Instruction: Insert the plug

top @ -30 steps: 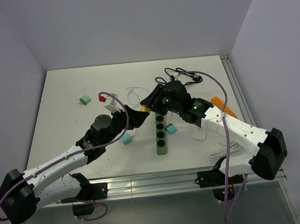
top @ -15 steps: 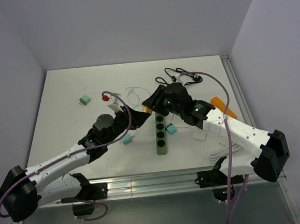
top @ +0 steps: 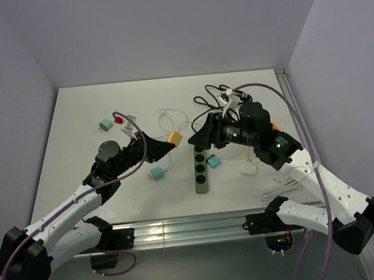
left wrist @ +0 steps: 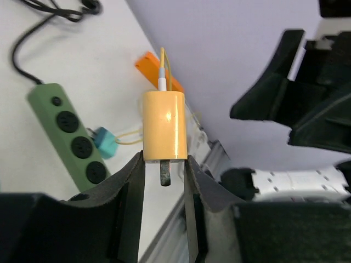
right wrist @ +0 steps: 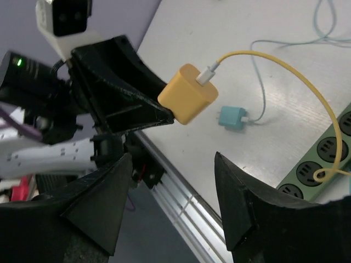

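The plug [top: 174, 137] is a yellow-orange block with a yellow cable [right wrist: 307, 87], held above the table. My left gripper [left wrist: 164, 164] is shut on the plug [left wrist: 164, 125], clamping its base, and a metal prong points back between the fingers. The green power strip [top: 201, 171] lies on the table just right of it, with four round sockets showing [left wrist: 77, 142]. My right gripper [top: 198, 138] hangs open over the strip's far end, apart from the plug [right wrist: 188, 94]. Nothing sits between its fingers [right wrist: 173, 159].
A teal charger [top: 213, 162] rests against the strip and another [top: 156, 175] lies to its left. A green charger [top: 105, 125] sits far left. Black cable [top: 219, 95] coils at the back. A white charger [top: 247, 169], white cord [top: 278, 188] and an orange item [left wrist: 156, 66] lie right.
My right gripper opened, let go of the plug and drew back to the right. My left gripper closed on the plug and carried it a little left, away from the right gripper.
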### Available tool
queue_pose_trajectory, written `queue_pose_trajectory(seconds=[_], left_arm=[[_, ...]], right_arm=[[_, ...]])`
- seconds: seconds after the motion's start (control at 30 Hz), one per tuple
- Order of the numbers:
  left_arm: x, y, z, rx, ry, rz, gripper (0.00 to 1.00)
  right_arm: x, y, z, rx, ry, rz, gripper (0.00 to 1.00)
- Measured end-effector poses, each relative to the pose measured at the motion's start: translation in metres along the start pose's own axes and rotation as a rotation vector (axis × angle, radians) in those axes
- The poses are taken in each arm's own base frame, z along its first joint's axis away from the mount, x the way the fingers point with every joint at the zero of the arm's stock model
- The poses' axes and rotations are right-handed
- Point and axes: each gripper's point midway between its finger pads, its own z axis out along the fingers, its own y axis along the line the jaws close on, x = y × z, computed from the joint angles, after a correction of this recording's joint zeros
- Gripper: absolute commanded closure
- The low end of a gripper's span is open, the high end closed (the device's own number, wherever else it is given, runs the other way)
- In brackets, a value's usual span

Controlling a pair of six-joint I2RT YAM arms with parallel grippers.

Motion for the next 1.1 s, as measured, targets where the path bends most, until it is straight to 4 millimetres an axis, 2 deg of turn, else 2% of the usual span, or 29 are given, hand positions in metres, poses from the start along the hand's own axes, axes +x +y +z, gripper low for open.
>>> queue_pose_trajectory(seconds=[0.13, 0.37, 0.53, 0.73, 0.93, 1.07, 1.1], left_arm=[[0.007, -0.022, -0.008, 0.12, 0.077, -0.012, 1.0], [0.018, -0.056, -0.017, 0.273, 0.187, -0.059, 1.0], [0.019, -0.067, -0.022, 0.324, 0.215, -0.068, 1.0], [0.017, -0.083, -0.029, 0.397, 0.228, -0.076, 1.0], [0.017, -0.088, -0.032, 0.425, 0.24, -0.074, 1.0], [0.019, -0.089, -0.033, 0.435, 0.252, -0.07, 1.0], [0.02, -0.089, -0.033, 0.436, 0.255, -0.07, 1.0]], right_arm=[[0.011, 0.011, -0.012, -0.116, 0.049, -0.075, 0.35], [0.038, 0.017, -0.009, -0.243, 0.147, -0.09, 0.33], [0.041, 0.022, -0.006, -0.285, 0.17, -0.101, 0.33], [0.037, 0.032, -0.004, -0.355, 0.169, -0.122, 0.41], [0.033, 0.042, -0.004, -0.44, 0.158, -0.13, 0.46], [0.033, 0.045, -0.003, -0.482, 0.161, -0.128, 0.58], [0.034, 0.046, -0.002, -0.49, 0.17, -0.124, 0.72]])
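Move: The yellow plug is held in the left fingers, its body about 1 cm ahead and 2 cm right of that hand. From the right hand it lies some 5 cm ahead, 7 cm left and 5 cm lower; from the left hand the empty right gripper is about 4 cm back, 9 cm right and 5 cm higher. The power strip's middle lies about 8 cm ahead of the right hand and 25 cm below, with a blue plug 6 cm to the strip's right. The yellow plug, still pinched by the left fingers, is drawn back about 8 cm and up about 5 cm towards the right gripper while the left wrist swings some 30 degrees clockwise. The right hand comes back and left about 5 cm, swings counter-clockwise to face the plug's cable end, slides its open fingers around both sides and narrows them onto the plug. ##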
